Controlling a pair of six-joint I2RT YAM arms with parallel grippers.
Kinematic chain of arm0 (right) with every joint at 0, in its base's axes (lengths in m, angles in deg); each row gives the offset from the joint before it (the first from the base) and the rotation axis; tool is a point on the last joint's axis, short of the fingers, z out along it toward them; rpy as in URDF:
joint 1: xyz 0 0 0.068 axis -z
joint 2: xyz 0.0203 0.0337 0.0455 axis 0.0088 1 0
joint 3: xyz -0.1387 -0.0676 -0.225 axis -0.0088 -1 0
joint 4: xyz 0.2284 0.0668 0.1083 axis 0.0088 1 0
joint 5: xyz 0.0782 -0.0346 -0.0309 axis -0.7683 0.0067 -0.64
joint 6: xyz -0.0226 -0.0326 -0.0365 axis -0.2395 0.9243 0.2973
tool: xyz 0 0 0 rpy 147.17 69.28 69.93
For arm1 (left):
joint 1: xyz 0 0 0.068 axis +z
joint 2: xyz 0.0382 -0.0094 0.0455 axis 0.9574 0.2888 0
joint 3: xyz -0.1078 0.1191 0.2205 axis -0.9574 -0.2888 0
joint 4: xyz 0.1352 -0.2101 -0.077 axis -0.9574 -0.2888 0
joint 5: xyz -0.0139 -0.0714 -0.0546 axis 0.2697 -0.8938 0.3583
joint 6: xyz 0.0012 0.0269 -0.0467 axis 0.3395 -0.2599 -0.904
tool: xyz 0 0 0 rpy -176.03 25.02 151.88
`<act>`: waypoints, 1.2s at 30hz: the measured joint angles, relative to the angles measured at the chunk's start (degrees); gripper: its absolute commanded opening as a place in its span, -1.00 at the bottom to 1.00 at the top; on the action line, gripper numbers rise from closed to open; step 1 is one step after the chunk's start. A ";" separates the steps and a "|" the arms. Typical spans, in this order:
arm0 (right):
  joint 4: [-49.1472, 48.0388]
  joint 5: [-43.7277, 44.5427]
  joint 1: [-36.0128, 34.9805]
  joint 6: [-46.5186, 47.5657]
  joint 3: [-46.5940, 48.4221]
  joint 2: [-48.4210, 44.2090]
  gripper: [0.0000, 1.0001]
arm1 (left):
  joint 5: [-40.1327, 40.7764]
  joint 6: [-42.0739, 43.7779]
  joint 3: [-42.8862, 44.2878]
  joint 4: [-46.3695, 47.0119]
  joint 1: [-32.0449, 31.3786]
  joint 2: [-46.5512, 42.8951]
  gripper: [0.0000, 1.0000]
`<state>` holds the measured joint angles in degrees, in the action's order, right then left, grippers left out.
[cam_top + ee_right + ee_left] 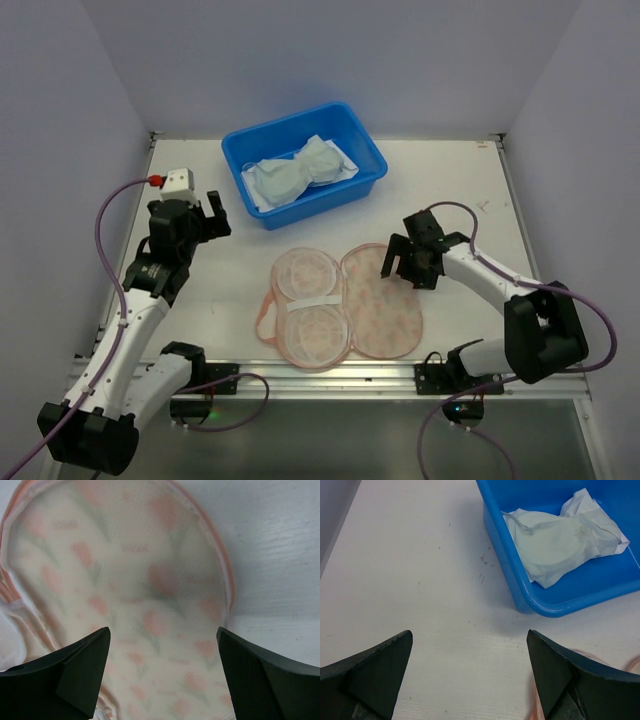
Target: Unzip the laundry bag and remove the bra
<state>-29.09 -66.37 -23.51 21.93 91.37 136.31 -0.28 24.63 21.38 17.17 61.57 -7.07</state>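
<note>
The laundry bag [345,303] lies opened flat near the table's front edge, its mesh half on the left and its floral half [140,600] on the right. The pale mint bra [300,170] lies in the blue bin [370,185]; it also shows in the left wrist view [560,542]. My left gripper [212,216] is open and empty over bare table left of the bin. My right gripper [405,262] is open and empty, just above the bag's floral half at its upper right edge.
The blue bin [520,587] stands at the back centre of the white table. Grey walls close in the left, right and back sides. A metal rail runs along the front edge [330,375] by the arm bases.
</note>
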 measured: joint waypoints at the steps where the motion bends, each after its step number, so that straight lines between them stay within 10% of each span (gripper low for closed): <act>1: -0.26 0.00 1.18 -0.94 -0.09 0.59 0.73 | -0.02 -0.02 -0.13 0.02 0.00 -0.15 1.00; 14: -2.45 -0.57 7.26 -4.68 -0.22 5.62 0.38 | -0.76 0.00 -0.81 0.20 0.02 -1.73 0.99; 23: -2.64 -4.28 7.06 -3.04 0.26 8.13 -0.98 | -0.92 0.02 -1.33 0.61 0.02 -2.14 0.99; 36: 8.17 8.59 6.95 -0.07 9.14 -0.42 -1.00 | -0.94 0.07 -1.40 0.96 0.02 -2.23 0.99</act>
<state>-20.91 -57.78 -16.56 21.87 100.51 135.90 -1.22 24.70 19.98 18.13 61.59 -9.30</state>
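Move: The emptied laundry bag lies flat and open, and the far right rim of its printed flap is next to be gripped, about 2 cm right, 1 cm ahead and 3 cm below the open right hand. The flap's middle lies some 3 cm left and 8 cm back, the mesh half about 20 cm left and 9 cm back. The blue tray with the bra stands some 22 cm left and 28 cm ahead. From the left hand the rim is roughly 45 cm right, 6 cm back and 20 cm down. The flap's far right rim is pinched between the right fingertips: the hand eases right and slightly forward, sinks about 3 cm while turning some 10 degrees clockwise, and shuts fully from wide open. Then, keeping its pinch, it rises quickly by about 7 cm while going several centimetres right and forward, away from the mesh half. ##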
